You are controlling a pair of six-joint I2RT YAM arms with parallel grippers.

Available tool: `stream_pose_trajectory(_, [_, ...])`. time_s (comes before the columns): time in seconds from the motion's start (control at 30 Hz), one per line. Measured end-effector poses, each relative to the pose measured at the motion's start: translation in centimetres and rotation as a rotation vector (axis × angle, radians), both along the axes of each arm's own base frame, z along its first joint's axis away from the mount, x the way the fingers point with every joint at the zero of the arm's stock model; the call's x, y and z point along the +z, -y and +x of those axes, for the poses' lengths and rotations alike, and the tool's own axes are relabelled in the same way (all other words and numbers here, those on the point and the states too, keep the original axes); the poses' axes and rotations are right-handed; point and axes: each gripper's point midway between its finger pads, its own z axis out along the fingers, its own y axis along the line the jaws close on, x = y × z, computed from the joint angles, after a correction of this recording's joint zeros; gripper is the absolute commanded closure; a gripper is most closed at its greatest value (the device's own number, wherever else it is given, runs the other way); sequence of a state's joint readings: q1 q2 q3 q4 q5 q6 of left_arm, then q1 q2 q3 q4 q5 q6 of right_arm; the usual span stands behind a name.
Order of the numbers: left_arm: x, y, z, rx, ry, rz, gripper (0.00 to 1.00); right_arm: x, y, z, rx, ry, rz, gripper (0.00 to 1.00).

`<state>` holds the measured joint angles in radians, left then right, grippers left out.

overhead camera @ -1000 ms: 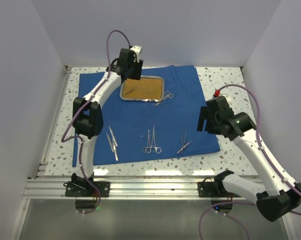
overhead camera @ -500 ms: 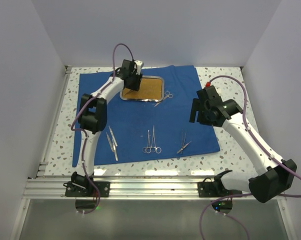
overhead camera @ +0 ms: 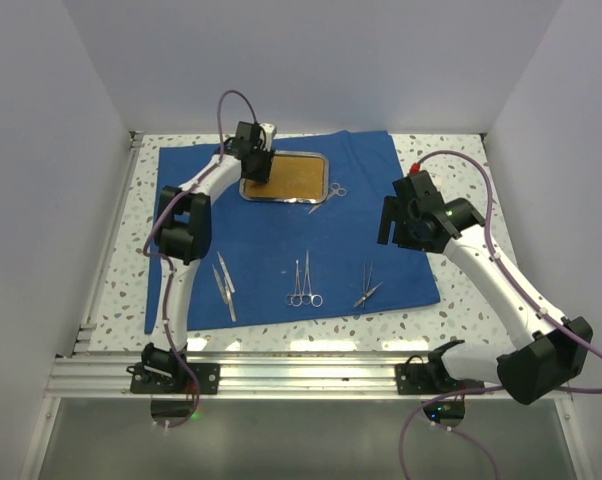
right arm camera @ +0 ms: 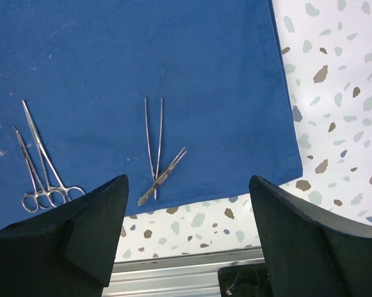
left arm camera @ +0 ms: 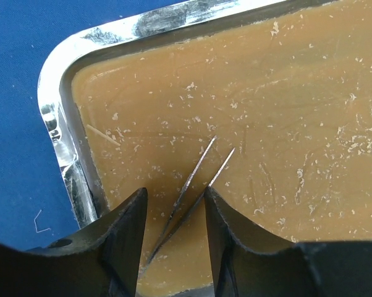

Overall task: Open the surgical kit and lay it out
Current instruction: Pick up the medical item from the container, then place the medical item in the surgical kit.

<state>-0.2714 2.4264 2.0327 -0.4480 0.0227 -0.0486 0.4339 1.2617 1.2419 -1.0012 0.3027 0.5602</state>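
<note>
The blue cloth (overhead camera: 271,235) lies spread flat, with the steel tray (overhead camera: 324,187) at its far middle. My left gripper (overhead camera: 258,172) hangs low over the tray's left end. In the left wrist view the tray rim (left arm camera: 55,117) frames an orange-brown floor, and thin tweezers (left arm camera: 201,167) lie on it between my left gripper's (left arm camera: 173,192) fingers. The jaws stand partly apart, with a gap on the left side. My right gripper (overhead camera: 391,225) hovers open over the cloth's right part; the right wrist view (right arm camera: 187,179) shows nothing between its fingers.
Laid out on the cloth are scissors (overhead camera: 332,192) beside the tray, two ring-handled clamps (overhead camera: 304,285), crossed tweezers (overhead camera: 367,283) and more tweezers (overhead camera: 224,280) at the left. The right wrist view shows the clamps (right arm camera: 41,167), crossed tweezers (right arm camera: 156,148) and the cloth's near edge (right arm camera: 235,185).
My left gripper has dropped lower into the tray's left end and its jaws have narrowed around the tweezers. The right arm swung up and left early on, then held still.
</note>
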Motion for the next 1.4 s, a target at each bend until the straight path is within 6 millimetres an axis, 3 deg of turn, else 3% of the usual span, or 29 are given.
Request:
stream_pose_trajectory(0.13, [-0.1, 0.1, 0.1, -0.001, 0.006, -0.007, 0.67, -0.2, 0.0, 0.1, 0.000, -0.006, -0.002, 0.17])
stream_pose_trajectory(0.27, [-0.1, 0.3, 0.2, 0.004, 0.010, -0.014, 0.92, -0.3, -0.1, 0.2, 0.001, -0.009, -0.002, 0.17])
stream_pose_trajectory(0.33, [-0.1, 0.3, 0.2, 0.003, 0.012, -0.014, 0.99, -0.3, -0.2, 0.2, 0.002, -0.008, 0.000, 0.17])
stream_pose_trajectory(0.9, [0.8, 0.5, 0.0, 0.061, -0.011, -0.050, 1.00, -0.1, -0.6, 0.9, 0.018, 0.018, 0.010, 0.17])
stream_pose_trajectory(1.0, [2.2, 0.7, -0.1, 0.102, -0.009, -0.088, 1.00, -0.1, -0.8, 1.1, 0.028, 0.025, 0.016, 0.17])
stream_pose_trajectory(1.13, [6.6, 1.6, -0.6, 0.167, 0.038, -0.154, 1.00, -0.3, -1.0, 1.1, 0.044, 0.027, 0.025, 0.17])
stream_pose_trajectory(1.2, [9.2, 2.5, -1.3, 0.204, 0.075, -0.179, 1.00, -0.5, -1.0, 1.1, 0.051, 0.030, 0.023, 0.17])
stream_pose_trajectory(1.27, [11.7, 4.7, -2.9, 0.221, 0.109, -0.197, 1.00, -0.5, -0.9, 0.9, 0.056, 0.036, 0.024, 0.17])
stream_pose_trajectory(1.33, [13.6, 8.6, -5.3, 0.201, 0.130, -0.224, 1.00, -0.5, -0.8, 0.6, 0.059, 0.050, 0.027, 0.17])
stream_pose_trajectory(1.4, [14.1, 13.2, -8.5, 0.146, 0.121, -0.244, 1.00, -0.4, -0.5, 0.1, 0.063, 0.059, 0.028, 0.17])
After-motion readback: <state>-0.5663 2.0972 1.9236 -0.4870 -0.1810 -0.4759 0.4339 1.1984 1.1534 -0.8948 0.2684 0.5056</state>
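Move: The tweezers, the last item in the tray, lie right between the left hand's half-open fingers, about 1 cm below the hand point. The tray's middle is roughly 7 cm to the right of this hand and 2 cm farther out; the ring-handled scissors by the tray's right end lie some 16 cm right and 4 cm back. From the idle right hand the tweezers are about 30 cm ahead, 26 cm left and 17 cm lower. Almost in place over the tray's left part, the left hand shuts its half-open fingers and pinches the tweezers, pausing briefly with them closed. It then lifts about 14 cm, slowly and nearly straight up at first, then ever faster while swinging some 13 cm to the right and 8 cm back towards the base, the hand rolling about 15 degrees so that its left side drops, with the fingers kept shut. ##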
